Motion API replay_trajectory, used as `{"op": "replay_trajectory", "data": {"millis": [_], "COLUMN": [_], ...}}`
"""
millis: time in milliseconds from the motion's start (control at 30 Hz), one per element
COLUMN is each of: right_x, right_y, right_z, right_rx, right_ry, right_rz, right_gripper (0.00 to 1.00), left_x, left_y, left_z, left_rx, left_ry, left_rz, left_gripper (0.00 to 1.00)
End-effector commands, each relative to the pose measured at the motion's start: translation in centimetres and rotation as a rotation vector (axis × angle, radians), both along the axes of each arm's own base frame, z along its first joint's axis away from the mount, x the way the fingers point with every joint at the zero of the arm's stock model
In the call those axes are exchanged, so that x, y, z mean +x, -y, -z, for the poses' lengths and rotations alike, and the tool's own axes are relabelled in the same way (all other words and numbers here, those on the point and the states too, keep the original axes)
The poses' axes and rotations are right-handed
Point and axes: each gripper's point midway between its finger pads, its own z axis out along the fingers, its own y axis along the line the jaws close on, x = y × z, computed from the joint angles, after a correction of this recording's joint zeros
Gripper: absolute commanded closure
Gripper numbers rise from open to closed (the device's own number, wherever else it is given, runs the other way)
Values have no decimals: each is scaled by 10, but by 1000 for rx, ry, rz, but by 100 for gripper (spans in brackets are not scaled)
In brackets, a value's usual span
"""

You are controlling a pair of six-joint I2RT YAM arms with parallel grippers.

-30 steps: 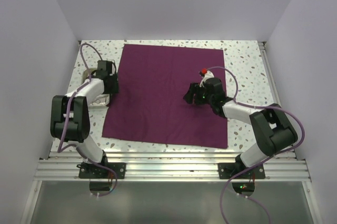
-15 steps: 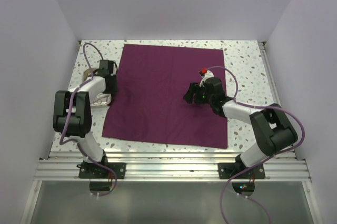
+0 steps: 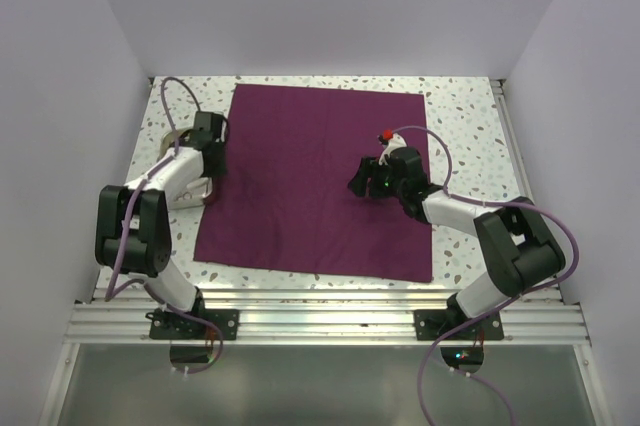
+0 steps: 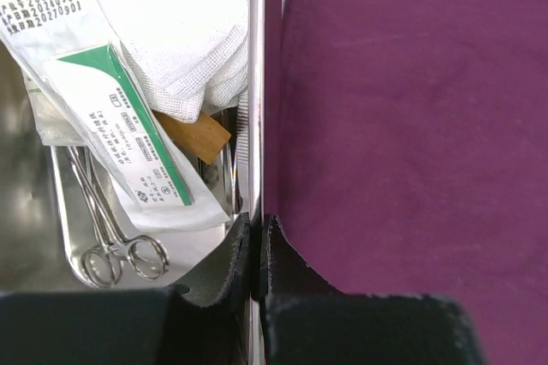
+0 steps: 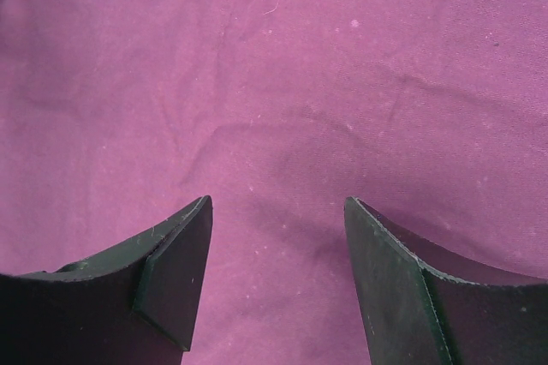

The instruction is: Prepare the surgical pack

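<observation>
The plum-purple cloth (image 3: pixel 310 176) lies spread flat on the speckled table. The steel tray (image 3: pixel 188 192) sits at the cloth's left edge, mostly hidden under my left arm. My left gripper (image 3: pixel 211 172) is shut on the tray's right rim (image 4: pixel 255 125), right beside the cloth (image 4: pixel 411 125). In the tray lie white gauze (image 4: pixel 188 22), a white packet with a green stripe (image 4: pixel 111 99), a brown piece (image 4: pixel 195 135) and a thin ring-handled metal instrument (image 4: pixel 107 245). My right gripper (image 3: pixel 365 186) is open and empty, low over the cloth's right part (image 5: pixel 274 82).
White walls close in the table on the left, back and right. An aluminium rail (image 3: pixel 320 316) runs along the near edge by the arm bases. Bare speckled tabletop (image 3: pixel 465 126) shows to the right of the cloth.
My left gripper has shifted slightly right toward the cloth and closed on the tray rim. The right arm has not moved.
</observation>
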Motion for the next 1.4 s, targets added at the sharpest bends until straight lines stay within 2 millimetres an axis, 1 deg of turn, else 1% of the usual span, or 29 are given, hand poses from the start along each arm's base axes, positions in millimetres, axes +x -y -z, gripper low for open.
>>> {"op": "replay_trajectory", "data": {"millis": [0,100,300,367,467,533,600,633,667,700,767,800,833,867,900,933,967,1000,1033,1067,1100,1133,1167,1200,1233,1267,1300,1333,1367], "right_x": [10,10,10,10,9,10,9,9,10,10,14,13,18,19,17,18,20,18,18,18,18,21,19,20,21,19,18,20,16], "right_y": [-4,-3,-4,-3,-2,-1,0,1,2,3,11,15,27,34,44,51,64,72,78,93,99,114,120,127,140,146,151,159,164], "right_z": [-19,-19,-21,-22,-21,-24,-25,-25,-25,-25,-26,-24,-29,-30,-28,-30,-39,-38,-41,-44,-46,-48,-47,-50,-49,-49,-50,-52,-48], "right_rx": [8,9,13,12,7,5,4,1,0,0,-17,-29,-47,-60,-81,-89,-89,-94,-94,-92,-86,-86,-78,-68,-67,-63,-56,-42,-57], "right_ry": [54,55,58,60,60,67,70,72,72,69,70,57,71,72,70,76,102,101,108,110,111,106,84,77,64,38,27,23,-3], "right_rz": [-1,2,0,2,5,11,15,17,22,31,84,108,184,222,268,305,377,407,432,492,514,559,589,612,648,676,695,726,740], "right_gripper": [33,33,33,33,34,33,33,33,33,33,34,34,34,34,34,34,34,34,34,34,34,34,34,34,34,34,34,34,34], "left_x": [11,11,9,10,10,10,9,6,6,5,6,6,7,8,8,8,9,6,4,2,-5,-9,-14,-24,-28,-33,-42,-45,-50], "left_y": [1,8,23,35,51,65,73,81,86,97,112,128,138,147,167,178,188,209,220,229,247,257,268,286,296,304,320,329,338], "left_z": [-44,-52,-59,-63,-80,-86,-87,-89,-85,-88,-85,-90,-87,-89,-95,-97,-92,-96,-95,-86,-88,-79,-75,-75,-66,-63,-64,-57,-55], "left_rx": [31,30,46,50,63,42,32,37,42,41,45,37,41,42,30,24,24,10,9,22,31,44,41,40,45,46,36,39,35], "left_ry": [116,136,151,164,214,227,215,202,185,184,178,186,180,186,205,209,201,209,208,188,198,182,182,186,171,167,174,167,168], "left_rz": [-20,1,28,70,130,170,178,193,203,227,257,293,307,321,360,381,399,439,460,474,496,514,523,558,575,588,607,622,637], "left_gripper": [100,100,100,100,100,100,100,100,100,100,100,100,100,100,100,100,100,100,100,100,100,100,100,100,100,100,100,100,100]}}
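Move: The left hand already holds the tray by its right-hand rim; the middle of the purple cloth, where the tray is bound, lies about 27 cm to its right, practically level front to back and some 6 cm lower. The tray's middle is 6 cm left and 3 cm ahead, with the white gauze about 8 cm ahead and 4 cm left, and the green-striped pouch 4 cm ahead and 7 cm left. From the right hand, the cloth's middle is roughly 8 cm left and 1 cm ahead. Keeping its pinch on the tray's right rim, the left hand carries the tray some 31 cm to the right over the cloth, first lifting about 6 cm, then sinking and drawing back as it swings clockwise by nearly 40 degrees. The empty right hand waits, then clears out of the way about 14 cm to the right, rising a little and also turning clockwise, fingers still open. ##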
